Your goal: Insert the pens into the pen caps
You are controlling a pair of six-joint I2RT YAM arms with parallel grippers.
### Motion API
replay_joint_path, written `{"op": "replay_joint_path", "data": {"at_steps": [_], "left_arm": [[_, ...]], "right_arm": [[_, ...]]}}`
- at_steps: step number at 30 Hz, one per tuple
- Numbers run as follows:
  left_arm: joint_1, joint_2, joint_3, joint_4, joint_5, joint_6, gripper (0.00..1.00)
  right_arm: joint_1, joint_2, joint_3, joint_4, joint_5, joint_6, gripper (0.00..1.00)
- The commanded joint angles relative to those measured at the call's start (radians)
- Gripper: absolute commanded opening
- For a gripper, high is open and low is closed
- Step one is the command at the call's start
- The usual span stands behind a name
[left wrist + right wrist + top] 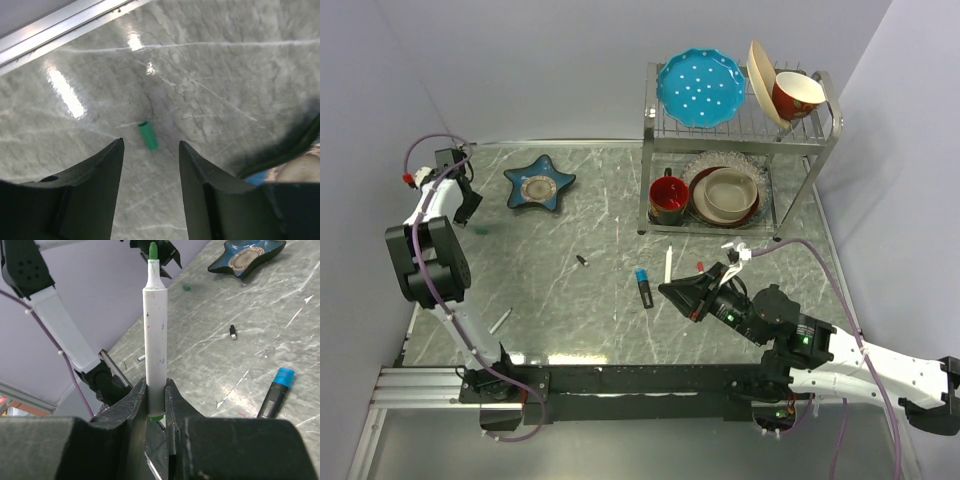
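A teal-green pen cap [147, 135] lies on the marble table, just ahead of my left gripper [150, 146]. Its jaws stand open with nothing between them. From above, the cap [480, 230] sits beside the left gripper [463, 207]. My right gripper [156, 386] is shut on a white pen with a green tip [155, 335], held upright in its jaws. On the table lie a black marker with a blue end [643, 287], a thin white pen [668, 265], a red-tipped piece [701, 266] and a small black cap [582, 261].
A blue star-shaped dish [538, 182] sits at the back left, close to the left gripper. A metal dish rack [810, 140] with plates, bowls and a red mug stands at the back right. The table's left edge runs close by the left arm.
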Motion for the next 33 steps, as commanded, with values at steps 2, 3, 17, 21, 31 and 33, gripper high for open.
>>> {"op": "replay_joint_path", "data": {"at_steps": [2,3,17,21,31,33], "left_arm": [[0.005,0.067,0.072,0.012,0.085,0.219,0.52],[0.01,0.076,0.073,0.017,0.115,0.257,0.52],[0.016,0.166,0.096,0.03,0.171,0.408,0.26],[0.016,0.185,0.09,0.021,0.153,0.419,0.26],[0.018,0.158,0.046,-0.04,0.079,0.443,0.29],[0.015,0.115,-0.006,-0.007,0.097,0.456,0.31]], "right_arm": [[-0.009,0.002,0.026,0.027,0.016,-0.023,0.0],[-0.008,0.002,0.025,0.026,0.019,-0.025,0.0],[-0.008,-0.038,0.012,0.016,0.033,-0.013,0.0],[-0.008,-0.046,0.014,0.009,0.03,-0.01,0.0],[-0.008,-0.073,0.008,0.004,0.002,0.004,0.0],[-0.008,-0.078,0.009,0.001,-0.001,0.001,0.0]]}}
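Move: The green pen cap lies on the table almost straight under the left hand, about 7 cm down and only 1 cm ahead and 1 cm right. The star dish is some 17 cm ahead and 17 cm right of the hand, the loose white pen about 25 cm back and 11 cm right. A small black cap lies 8 cm back and 32 cm right. From the right hand, holding the green-tipped pen, the green cap is roughly 30 cm ahead, 57 cm left and 26 cm below. The left hand sinks nearly 7 cm onto the green pen cap, turning some 20 degrees clockwise and narrowing its half-open fingers to about a quarter open during the first half of the descent. It edges a little over 1 cm forward on the way, then draws back the same amount while its fingers tip steeper, ending with the tips low at the table and the cap between them, touching it from both sides. ##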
